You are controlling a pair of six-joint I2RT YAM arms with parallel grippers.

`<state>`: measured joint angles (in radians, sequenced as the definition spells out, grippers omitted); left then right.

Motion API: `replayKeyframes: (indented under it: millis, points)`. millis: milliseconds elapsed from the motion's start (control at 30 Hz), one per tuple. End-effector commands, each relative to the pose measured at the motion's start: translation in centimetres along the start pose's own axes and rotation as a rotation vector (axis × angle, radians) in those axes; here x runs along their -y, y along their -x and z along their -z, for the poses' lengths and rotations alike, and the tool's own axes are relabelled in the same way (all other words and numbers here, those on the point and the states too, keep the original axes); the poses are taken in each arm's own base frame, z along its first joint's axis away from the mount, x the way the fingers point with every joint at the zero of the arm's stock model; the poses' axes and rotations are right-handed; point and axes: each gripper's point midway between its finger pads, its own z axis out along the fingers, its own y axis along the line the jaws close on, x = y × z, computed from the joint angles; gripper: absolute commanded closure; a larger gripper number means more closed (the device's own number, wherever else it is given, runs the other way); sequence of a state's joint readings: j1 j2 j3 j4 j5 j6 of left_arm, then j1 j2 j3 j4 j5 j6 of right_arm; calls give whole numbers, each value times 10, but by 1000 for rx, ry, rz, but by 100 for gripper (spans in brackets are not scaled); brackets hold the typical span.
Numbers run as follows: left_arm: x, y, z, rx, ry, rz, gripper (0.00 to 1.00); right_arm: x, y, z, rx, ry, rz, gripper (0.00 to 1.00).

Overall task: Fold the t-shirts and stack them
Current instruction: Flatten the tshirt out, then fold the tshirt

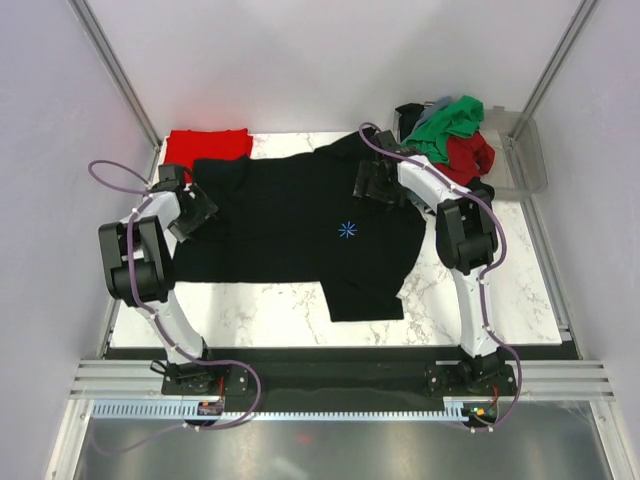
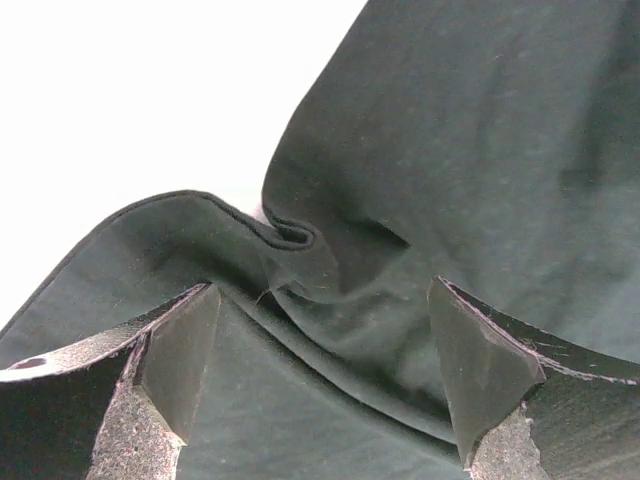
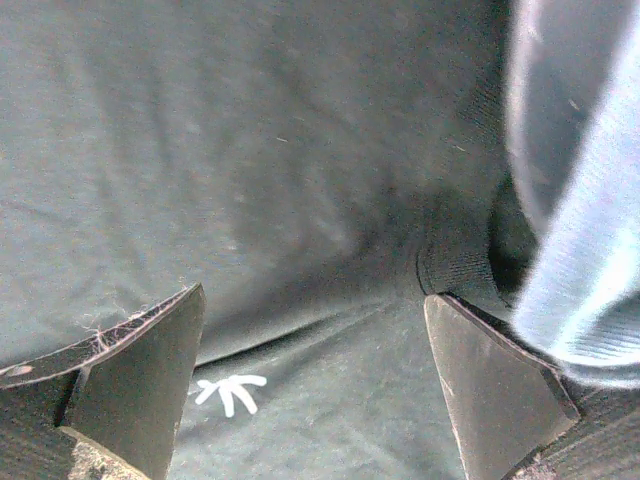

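Observation:
A large black t-shirt (image 1: pixel 290 225) with a tiny blue chest mark (image 1: pixel 347 230) lies spread over the marble table. My left gripper (image 1: pixel 195 212) is low over the shirt's left edge. In the left wrist view the left gripper (image 2: pixel 320 400) is open, with a wrinkled black hem (image 2: pixel 290 235) lying between its fingers (image 2: pixel 180 370). My right gripper (image 1: pixel 378 182) sits at the shirt's far right, near the collar. Seen from the right wrist, the right gripper (image 3: pixel 315 400) is open over black cloth, with the ribbed collar (image 3: pixel 450 260) by its right finger.
A folded red t-shirt (image 1: pixel 207 147) lies at the back left. A heap of t-shirts, green (image 1: pixel 455 118), red (image 1: pixel 470 155) and grey-blue (image 1: pixel 437 104), is piled at the back right in a clear bin (image 1: pixel 528 150). Grey walls close in both sides.

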<state>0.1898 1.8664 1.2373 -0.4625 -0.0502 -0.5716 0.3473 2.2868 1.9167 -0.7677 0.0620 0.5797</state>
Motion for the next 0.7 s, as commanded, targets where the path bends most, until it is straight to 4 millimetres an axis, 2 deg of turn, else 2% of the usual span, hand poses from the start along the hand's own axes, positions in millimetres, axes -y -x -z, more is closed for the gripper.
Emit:
replayKeyframes:
  millis: [0, 67, 100, 133, 167, 200, 233, 267, 300, 333, 367, 400, 433, 467, 500, 533, 567, 600, 667]
  points:
    - [11, 25, 29, 67, -39, 13, 9, -10, 34, -16, 62, 115, 36, 2]
    - [11, 26, 49, 95, -59, 21, 8, -22, 42, 10, 93, 169, 49, 2]
    - [3, 14, 52, 86, -49, 21, 8, -26, 44, 20, 105, 186, 65, 2]
    - [3, 20, 78, 140, -74, 27, 7, -32, 48, 42, 133, 211, 74, 2]
    - [-5, 18, 87, 161, -62, 36, 7, -36, 48, 53, 144, 221, 87, 2]
    - [-17, 7, 91, 159, -42, 46, 6, -36, 46, 64, 155, 222, 97, 2]
    - [-24, 7, 112, 202, -49, 84, 6, -36, 44, 86, 179, 228, 101, 2]
    - [-34, 5, 122, 235, -31, 116, 6, -40, 36, 97, 186, 230, 117, 2]
    - [-49, -11, 120, 223, -12, 146, 5, -36, 32, 105, 201, 210, 119, 2]
    - [-55, -17, 124, 236, -9, 173, 5, -29, 16, 120, 199, 205, 121, 2]
    - [-61, -15, 141, 293, -31, 228, 5, -28, 4, 125, 200, 190, 128, 2]
    - [-73, -32, 134, 273, -9, 248, 5, -11, -22, 114, 157, 141, 125, 2]
    - [-77, -36, 136, 286, -13, 289, 5, -8, -29, 132, 178, 158, 106, 2]
    - [-80, -40, 143, 310, -25, 316, 5, -5, -44, 133, 164, 158, 104, 2]
    - [-90, -51, 137, 297, -5, 338, 5, 0, -55, 134, 158, 161, 97, 2]
    - [-93, -55, 137, 297, 0, 378, 6, 15, -79, 135, 131, 153, 93, 2]
    - [-99, -59, 135, 301, 20, 403, 7, 19, -92, 135, 116, 158, 85, 2]
    - [-107, -68, 132, 298, 34, 420, 8, 32, -115, 128, 79, 143, 87, 2]
    - [-118, -72, 128, 310, 65, 462, 9, 37, -128, 141, 82, 176, 82, 2]
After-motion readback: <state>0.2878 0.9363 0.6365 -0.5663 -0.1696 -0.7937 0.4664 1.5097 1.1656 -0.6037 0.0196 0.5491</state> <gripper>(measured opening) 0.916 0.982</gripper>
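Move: My right hand is low over the black t-shirt, whose near sleeve lies about 29 cm back and 2 cm to its left; the blue star is some 11 cm back and 5 cm left, the laundry heap roughly 9 cm ahead and 14 cm right. For my left hand, the shirt's near hem corner is about 17 cm back and 3 cm left, with the folded red shirt some 15 cm ahead and 3 cm right. I lift both wide-open grippers off the t-shirt and draw them back towards myself, each about 16 cm. My left goes first, rising some 11 cm and then sinking again towards the near hem corner, turning about 20 degrees counter-clockwise with its fingers tipping forward; my right starts later, rises about 10 cm and passes to the right of the star towards the near sleeve. ##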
